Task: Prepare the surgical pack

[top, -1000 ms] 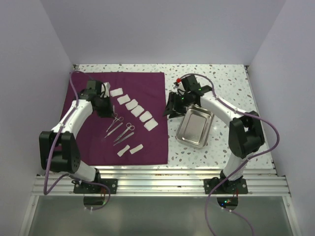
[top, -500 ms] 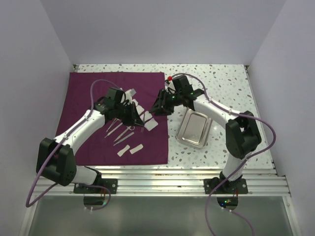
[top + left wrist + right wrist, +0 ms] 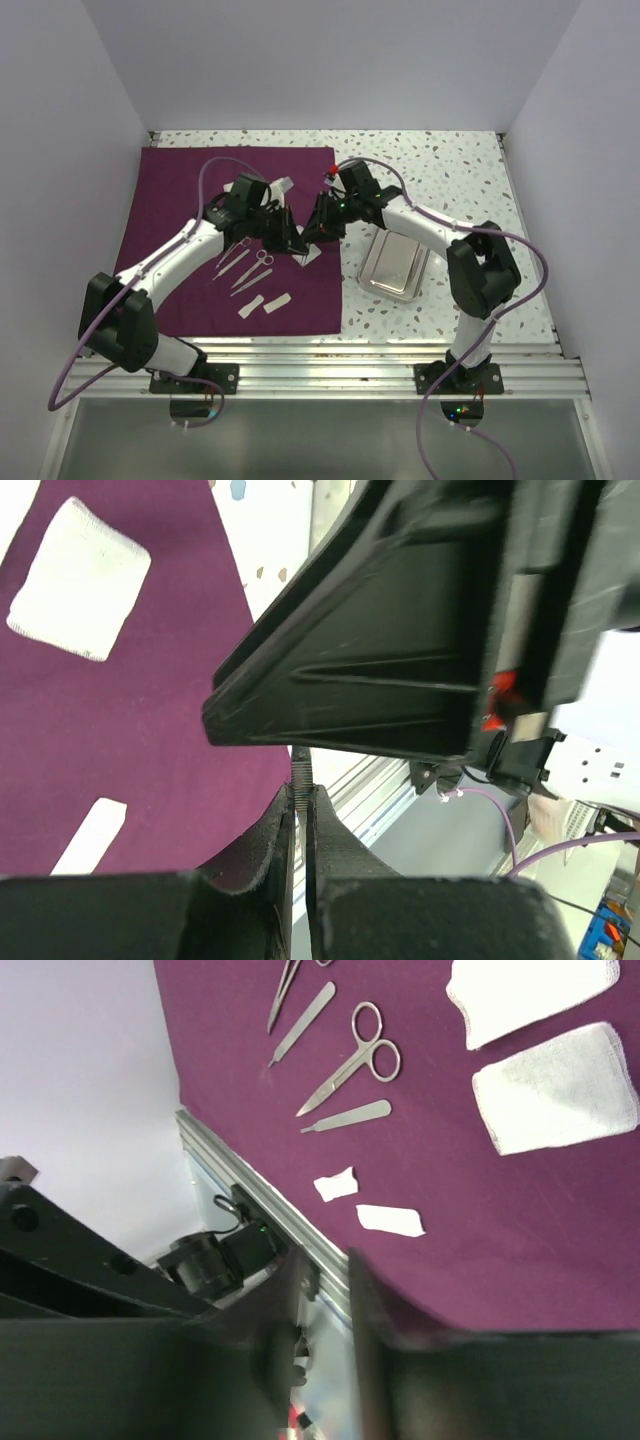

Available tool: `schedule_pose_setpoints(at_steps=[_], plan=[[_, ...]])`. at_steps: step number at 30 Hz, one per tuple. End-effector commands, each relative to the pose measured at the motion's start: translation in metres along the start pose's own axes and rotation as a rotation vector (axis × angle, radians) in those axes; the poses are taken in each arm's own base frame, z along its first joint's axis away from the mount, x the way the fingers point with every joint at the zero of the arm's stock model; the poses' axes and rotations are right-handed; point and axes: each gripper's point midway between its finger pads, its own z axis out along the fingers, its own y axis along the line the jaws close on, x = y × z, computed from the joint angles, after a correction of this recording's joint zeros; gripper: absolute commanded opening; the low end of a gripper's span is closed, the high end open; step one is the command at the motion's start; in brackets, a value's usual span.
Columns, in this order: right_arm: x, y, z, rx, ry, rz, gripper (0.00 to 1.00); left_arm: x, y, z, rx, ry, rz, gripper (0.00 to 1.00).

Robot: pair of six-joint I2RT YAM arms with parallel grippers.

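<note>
The maroon cloth [image 3: 180,290] lies flat on the left of the table. On it are the scissors [image 3: 263,257], tweezers [image 3: 234,263] and white gauze pads [image 3: 555,1088]. The empty steel tray [image 3: 395,262] sits right of the cloth. My left gripper [image 3: 293,243] hangs over the cloth's right part. Its fingers are shut on a thin ridged metal strip [image 3: 300,772] that looks like tweezers. My right gripper [image 3: 312,228] is tip to tip with it, just above; its black body [image 3: 400,660] fills the left wrist view. In the right wrist view the right gripper [image 3: 325,1270] shows a narrow gap with nothing in it.
Two small white strips [image 3: 265,303] lie near the cloth's front edge. A metal rail [image 3: 320,375] runs along the table's near side. Speckled tabletop [image 3: 450,160] shows behind and beside the tray, with walls on three sides.
My left arm swung right from the cloth's middle to its right part. My right gripper moved left from the tray to meet it, and its jaws narrowed.
</note>
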Motion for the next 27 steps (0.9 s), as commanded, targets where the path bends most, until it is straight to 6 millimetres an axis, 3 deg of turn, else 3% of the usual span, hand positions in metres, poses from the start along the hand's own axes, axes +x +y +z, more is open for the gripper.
schedule_pose_setpoints(at_steps=[1,4,6,7,8,10,13,17,21,27], plan=[[0.004,0.002,0.001,-0.005,0.016,0.000,0.19,-0.018,-0.016,-0.001,0.040,-0.039,0.034,0.00],[0.005,-0.006,-0.001,0.035,0.020,0.003,0.00,-0.021,-0.012,0.003,0.015,-0.028,0.043,0.18],[0.006,-0.019,-0.006,0.089,0.033,-0.004,0.00,-0.026,-0.003,0.002,-0.035,-0.031,0.061,0.33],[-0.001,-0.026,-0.011,0.136,0.006,-0.013,0.00,-0.029,0.002,0.001,-0.056,-0.037,0.064,0.45],[0.005,-0.042,-0.019,0.213,0.032,0.008,0.00,-0.037,0.016,-0.007,-0.104,-0.052,0.067,0.52],[-0.012,-0.074,-0.040,0.363,-0.013,-0.023,0.00,-0.049,0.036,-0.018,-0.181,-0.089,0.082,0.63],[-0.015,-0.129,-0.083,0.561,-0.007,0.017,0.00,-0.063,0.076,-0.044,-0.294,-0.137,0.040,0.65],[-0.024,-0.200,-0.143,0.770,-0.057,0.105,0.00,-0.081,0.141,-0.078,-0.608,-0.170,0.090,0.65],[-0.018,-0.234,-0.154,0.845,-0.046,0.156,0.00,-0.079,0.177,-0.070,-0.727,-0.093,0.109,0.63],[-0.018,-0.254,-0.145,0.875,-0.045,0.193,0.01,-0.079,0.208,-0.053,-0.804,-0.040,0.109,0.60]])
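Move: The slim instrument is in the left fingers, its middle about 3 cm back of the right hand point; the tray it goes to lies some 25 cm to the right of that hand, level with it fore and aft and 14 below, while a gauze square lies 15 below it, 2 ahead. From the left hand the ringed clamp is about 18 cm left, 7 ahead and 16 below, the scissors 11 left, 1 ahead. The right fingers close on the slim instrument while both hands hardly travel, the left fingers then open wide and let it go, and the right hand carries it about 27 cm to the right and some 10 cm down to the tray, its fingers swinging by about 50 degrees to point down. The emptied left hand goes left and forward, then sinks towards the ringed clamp's finger rings, tipping its fingers downward and staying open, short of touching anything. ##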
